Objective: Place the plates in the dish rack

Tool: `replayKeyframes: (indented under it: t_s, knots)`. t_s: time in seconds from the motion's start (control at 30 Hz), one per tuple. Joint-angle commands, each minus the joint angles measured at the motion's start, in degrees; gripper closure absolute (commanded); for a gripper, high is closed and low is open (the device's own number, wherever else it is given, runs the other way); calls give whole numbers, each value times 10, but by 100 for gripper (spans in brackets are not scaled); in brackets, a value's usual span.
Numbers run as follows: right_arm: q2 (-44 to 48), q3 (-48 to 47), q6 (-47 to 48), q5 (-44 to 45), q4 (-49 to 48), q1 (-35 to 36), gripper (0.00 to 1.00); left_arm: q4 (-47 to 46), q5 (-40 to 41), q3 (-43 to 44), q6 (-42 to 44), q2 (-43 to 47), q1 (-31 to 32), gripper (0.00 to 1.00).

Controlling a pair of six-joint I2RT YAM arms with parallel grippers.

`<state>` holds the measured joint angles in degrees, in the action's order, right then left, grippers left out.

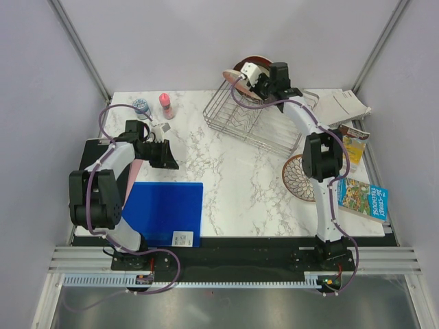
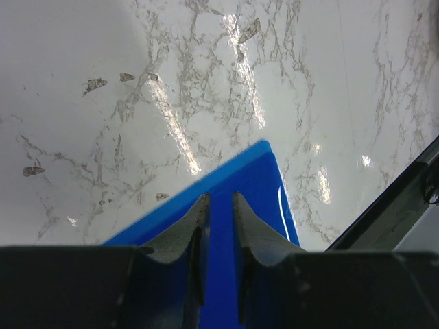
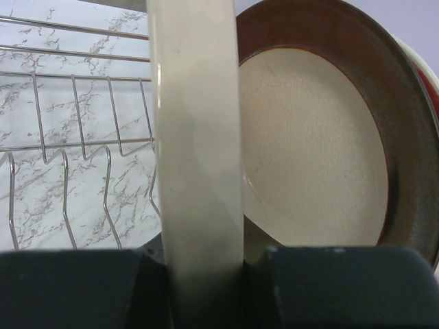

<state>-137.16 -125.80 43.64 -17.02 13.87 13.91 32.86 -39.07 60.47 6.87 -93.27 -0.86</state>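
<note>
The silver wire dish rack (image 1: 255, 122) stands at the back of the table. Its upright dividers (image 3: 82, 130) show in the right wrist view. My right gripper (image 1: 266, 83) is over the rack's far end, shut on a cream-pink plate (image 3: 195, 137) held upright and seen edge-on. Just behind it a cream plate with a dark brown rim (image 3: 309, 151) stands in the rack, with a sliver of a red-orange plate (image 3: 429, 75) behind that. A white plate with a brown petal pattern (image 1: 300, 179) lies flat on the table by the right arm. My left gripper (image 2: 219, 205) hangs open and empty over a blue mat (image 2: 257, 178).
The blue mat (image 1: 166, 209) lies front left with a small white card (image 1: 183, 238) at its edge. Two small bottles (image 1: 140, 106) (image 1: 166, 105) stand at the back left. Books (image 1: 362, 195) (image 1: 353, 140) and papers (image 1: 343, 106) lie along the right edge.
</note>
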Motion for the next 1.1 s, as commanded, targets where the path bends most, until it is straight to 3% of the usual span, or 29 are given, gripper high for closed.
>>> replayKeyframes:
  t_s: [0.0,0.13,0.33,0.53,0.63,0.77,0.93,1.07]
  knots:
    - [7,27,10,116,-38,-59,90,-5,-8,0,-7,-2,2,74]
    - [15,35,7,74,-18,-77,91,-5,-9,1,-9,-5,2,74]
    - [21,20,8,-18,44,-93,100,1,-10,0,-4,-8,22,74]
    - [-1,-24,20,-21,63,-98,100,2,-13,-8,-2,-9,34,73]
    - [-35,-68,4,-12,66,-98,92,3,-12,-7,-2,-13,40,73]
    - [-69,-99,-22,14,45,-96,60,3,-15,-11,-3,-15,48,73]
    - [-69,-86,-28,15,17,-97,52,4,-21,-16,-3,-14,55,73]
    - [-43,-55,-30,9,-8,-97,35,4,-24,-16,-3,-15,62,73]
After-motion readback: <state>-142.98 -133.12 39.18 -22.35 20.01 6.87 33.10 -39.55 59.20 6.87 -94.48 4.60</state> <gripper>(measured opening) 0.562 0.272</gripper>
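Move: My right hand holds the pink-and-cream plate by its right edge, upright above the rack. The slot I'm taking it to lies straight below, about 9 cm down. The brown-rimmed plate leans there roughly 4 cm ahead, 4 cm down, and the red plate some 7 cm ahead at that same height, both level sideways. From my left hand the slot is about 30 cm ahead, 28 cm to the right, at its height. I carry the plate about 5 cm to my right across the front of the brown-rimmed plate, sinking some 2 cm and tipping the fingers about 10 degrees farther down. Then I open the right fingers around its edge and let go while easing 3 cm forward and slightly lower. My empty left hand drifts about 3 cm right and a little back. ##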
